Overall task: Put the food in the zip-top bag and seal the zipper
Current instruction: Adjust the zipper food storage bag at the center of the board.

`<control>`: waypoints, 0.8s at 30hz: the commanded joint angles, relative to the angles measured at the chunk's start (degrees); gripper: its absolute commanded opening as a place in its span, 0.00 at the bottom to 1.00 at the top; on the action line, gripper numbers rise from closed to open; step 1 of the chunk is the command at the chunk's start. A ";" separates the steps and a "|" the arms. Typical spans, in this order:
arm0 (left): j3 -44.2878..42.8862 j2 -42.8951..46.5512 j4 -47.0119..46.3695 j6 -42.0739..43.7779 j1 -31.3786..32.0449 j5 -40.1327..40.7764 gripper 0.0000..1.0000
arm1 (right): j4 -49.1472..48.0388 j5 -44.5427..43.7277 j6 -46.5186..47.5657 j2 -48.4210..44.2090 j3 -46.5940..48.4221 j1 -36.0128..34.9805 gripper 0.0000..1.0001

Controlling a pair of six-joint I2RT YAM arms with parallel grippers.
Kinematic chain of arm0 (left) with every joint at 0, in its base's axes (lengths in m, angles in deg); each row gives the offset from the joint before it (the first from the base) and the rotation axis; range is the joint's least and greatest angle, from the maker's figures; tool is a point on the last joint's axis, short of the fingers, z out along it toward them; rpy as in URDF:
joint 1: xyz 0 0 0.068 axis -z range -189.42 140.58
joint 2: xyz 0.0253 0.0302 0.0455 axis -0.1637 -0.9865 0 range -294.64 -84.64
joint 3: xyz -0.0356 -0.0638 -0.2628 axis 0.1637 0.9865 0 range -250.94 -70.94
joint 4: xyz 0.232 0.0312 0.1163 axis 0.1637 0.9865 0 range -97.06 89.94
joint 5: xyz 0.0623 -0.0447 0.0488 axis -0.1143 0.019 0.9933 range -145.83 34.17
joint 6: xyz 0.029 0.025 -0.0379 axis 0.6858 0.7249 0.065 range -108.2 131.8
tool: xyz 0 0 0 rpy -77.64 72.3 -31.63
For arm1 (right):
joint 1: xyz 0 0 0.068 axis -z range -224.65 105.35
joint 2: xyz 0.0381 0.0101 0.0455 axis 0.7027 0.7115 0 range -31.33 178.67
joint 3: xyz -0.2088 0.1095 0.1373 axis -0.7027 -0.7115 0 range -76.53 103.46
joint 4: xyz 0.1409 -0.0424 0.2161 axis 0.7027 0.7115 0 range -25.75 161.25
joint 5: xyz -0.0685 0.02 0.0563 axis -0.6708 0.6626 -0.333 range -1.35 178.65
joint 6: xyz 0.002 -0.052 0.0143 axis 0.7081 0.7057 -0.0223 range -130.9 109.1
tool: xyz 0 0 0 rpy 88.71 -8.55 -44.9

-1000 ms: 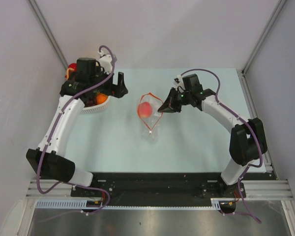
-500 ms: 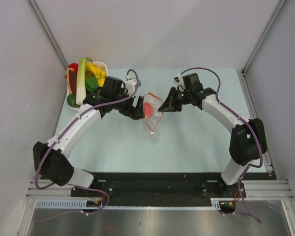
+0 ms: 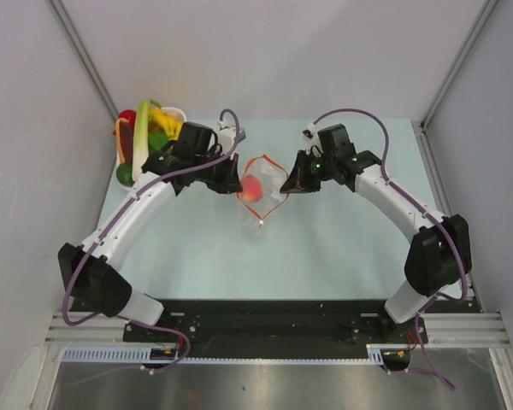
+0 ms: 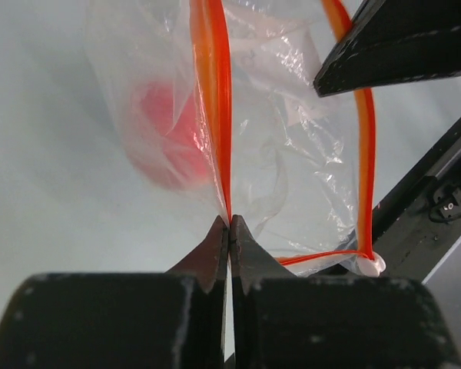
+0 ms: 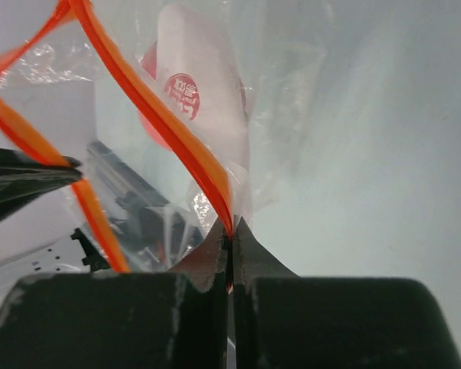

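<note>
The zip-top bag (image 3: 258,195) lies mid-table with its mouth pulled open, and a round red-orange food piece (image 3: 251,190) sits inside it. My left gripper (image 3: 238,182) is shut on the left side of the orange-red zipper strip (image 4: 212,115), its jaws pinching the strip (image 4: 229,224). On the opposite side of the strip (image 5: 169,123) my right gripper (image 3: 285,185) is shut as well (image 5: 230,232). The white slider tab (image 4: 371,266) sits at the strip's near end. The bag's white label shows a round red print.
A white basket (image 3: 181,113) at the back left holds more toy food: a yellow piece (image 3: 166,120), a long green-white stalk (image 3: 140,141) and green pieces. Grey walls close in the table on the left, back and right.
My left arm swung from the basket over to the bag, then its open jaws shut on the bag's left rim. The right gripper kept its hold on the right rim.
</note>
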 commanded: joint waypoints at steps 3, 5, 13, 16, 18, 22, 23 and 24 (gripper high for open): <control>-9.08 2.29 8.98 5.59 0.43 5.47 0.00 | 9.23 -14.84 12.26 -3.41 7.43 -2.21 0.00; -8.03 1.41 10.30 7.09 0.34 5.24 0.00 | 12.30 -15.12 14.46 -2.35 8.40 -2.30 0.00; -4.24 0.97 6.69 8.58 -1.49 0.59 0.47 | 11.97 -8.36 12.81 0.46 7.88 -4.76 0.00; -9.41 0.88 6.01 9.56 -10.35 -8.64 0.99 | 10.22 -6.41 10.69 2.48 8.23 -4.94 0.00; -14.77 0.18 5.21 8.59 -18.67 -10.42 1.00 | 10.03 -7.03 9.90 3.54 8.93 -5.11 0.00; -21.73 -4.29 2.16 9.21 -30.57 -5.32 1.00 | 10.74 -6.24 9.02 5.74 11.13 -5.29 0.00; -22.34 -5.17 0.65 8.51 -32.59 -4.10 1.00 | 10.74 -5.89 8.67 6.26 11.48 -5.46 0.00; -22.70 -6.14 -0.75 8.07 -36.09 -2.26 0.99 | 10.65 -5.71 8.67 6.44 12.09 -5.55 0.00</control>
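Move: The left gripper already pinches the left side of the zip-top bag's orange mouth. The food basket it heads for next lies about 23 cm to its left, 13 cm farther ahead and 8 cm lower. From it the peach inside the bag is some 4 cm right, 4 ahead and 8 below. From the right gripper, already pinching the mouth's other side, the bag's middle is about 5 cm left, 3 ahead and 6 below, the peach roughly 7 left, 4 ahead and 8 below. Lift both pinched sides of the bag's mouth, the left about 4 cm and the right about 2, then bring them down again. Open the left fingers wide to let go of the edge and swing that gripper left, forward and up to the basket, turning it counter-clockwise. Keep the right grip shut, roll its left side down some 12 degrees, and sink to a little below where it began. ##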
